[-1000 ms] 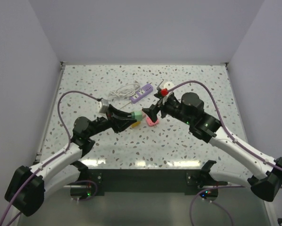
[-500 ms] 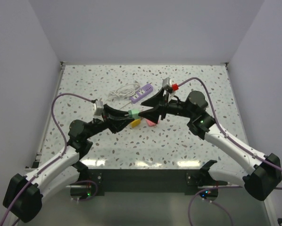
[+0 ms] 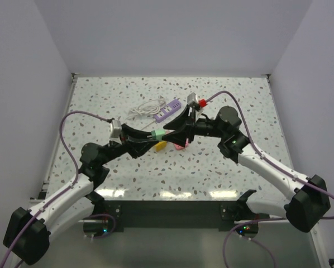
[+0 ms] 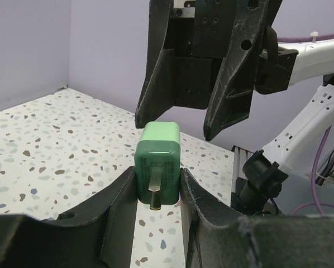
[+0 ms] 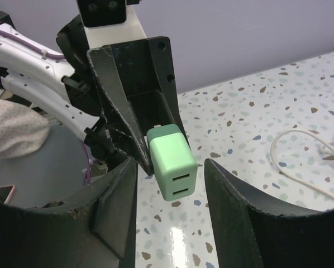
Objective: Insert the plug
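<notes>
A green plug adapter (image 4: 157, 162) with metal prongs is clamped between my left gripper's (image 4: 157, 187) fingers and held above the table. In the top view the plug (image 3: 160, 134) sits at the left gripper (image 3: 154, 135) tip, mid-table. My right gripper (image 5: 171, 170) is open, its jaws on either side of the plug's slotted end (image 5: 173, 163) without touching it. It also shows in the left wrist view (image 4: 178, 125), just behind the plug. The purple power strip (image 3: 168, 110) lies on the table behind both grippers.
A white coiled cable (image 3: 147, 107) lies left of the power strip and shows in the right wrist view (image 5: 301, 162). A pink object (image 3: 181, 146) and a yellow object (image 3: 161, 146) lie on the table under the grippers. Walls enclose the speckled table (image 3: 234, 100).
My right gripper has swung left and closed in on the plug, its open jaws now around the plug's end. The left arm has lifted slightly and held the plug.
</notes>
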Controlling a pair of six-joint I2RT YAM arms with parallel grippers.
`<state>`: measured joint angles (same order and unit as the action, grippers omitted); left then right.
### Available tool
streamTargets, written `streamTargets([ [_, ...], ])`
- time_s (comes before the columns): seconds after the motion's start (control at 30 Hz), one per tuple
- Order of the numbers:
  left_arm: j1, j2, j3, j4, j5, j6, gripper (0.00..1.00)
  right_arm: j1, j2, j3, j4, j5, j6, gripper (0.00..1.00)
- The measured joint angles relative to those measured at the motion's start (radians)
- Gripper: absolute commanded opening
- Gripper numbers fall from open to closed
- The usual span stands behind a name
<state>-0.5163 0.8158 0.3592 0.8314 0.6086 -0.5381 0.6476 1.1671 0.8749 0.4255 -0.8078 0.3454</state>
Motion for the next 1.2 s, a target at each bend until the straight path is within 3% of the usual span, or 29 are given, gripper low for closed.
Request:
streamTargets([
  [0.6, 0.0, 0.055, 0.026, 0.092, 0.029, -0.003, 0.0, -0.003, 0.025, -0.002, 0.066, -0.064, 0.008, 0.49],
  [0.97, 0.0, 0.116, 0.039, 0.164, 0.082, -0.026, 0.0, -0.007, 0.051, -0.018, 0.138, -0.111, 0.025, 0.4],
  [1.1, 0.0, 0.123, 0.043, 0.186, 0.103, -0.035, 0.0, -0.008, 0.055, -0.018, 0.159, -0.13, 0.029, 0.26],
  [1.17, 0.0, 0.123, 0.043, 0.195, 0.106, -0.042, 0.0, -0.008, 0.055, -0.018, 0.166, -0.138, 0.028, 0.01],
  [1.2, 0.0, 0.123, 0.043, 0.196, 0.106, -0.044, 0.0, -0.008, 0.055, -0.018, 0.168, -0.139, 0.028, 0.0],
])
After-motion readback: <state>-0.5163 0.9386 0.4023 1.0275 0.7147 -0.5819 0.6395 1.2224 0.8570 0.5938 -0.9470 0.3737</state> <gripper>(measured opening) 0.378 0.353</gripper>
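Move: The green plug sits in the left fingertips, its middle about 2 cm to the right and 1 cm ahead of that hand. From the open right hand, the plug lies some 3 cm left, level fore and aft and about 1 cm lower. Far below on the table, about 28 cm down and 14 cm farther out, the yellow block is 3 cm to the right hand's left and the pink block 6 cm to its right. Right fingers pinch the plug, hand easing 1 cm back, as the left, still gripping, lifts it 2 cm. ##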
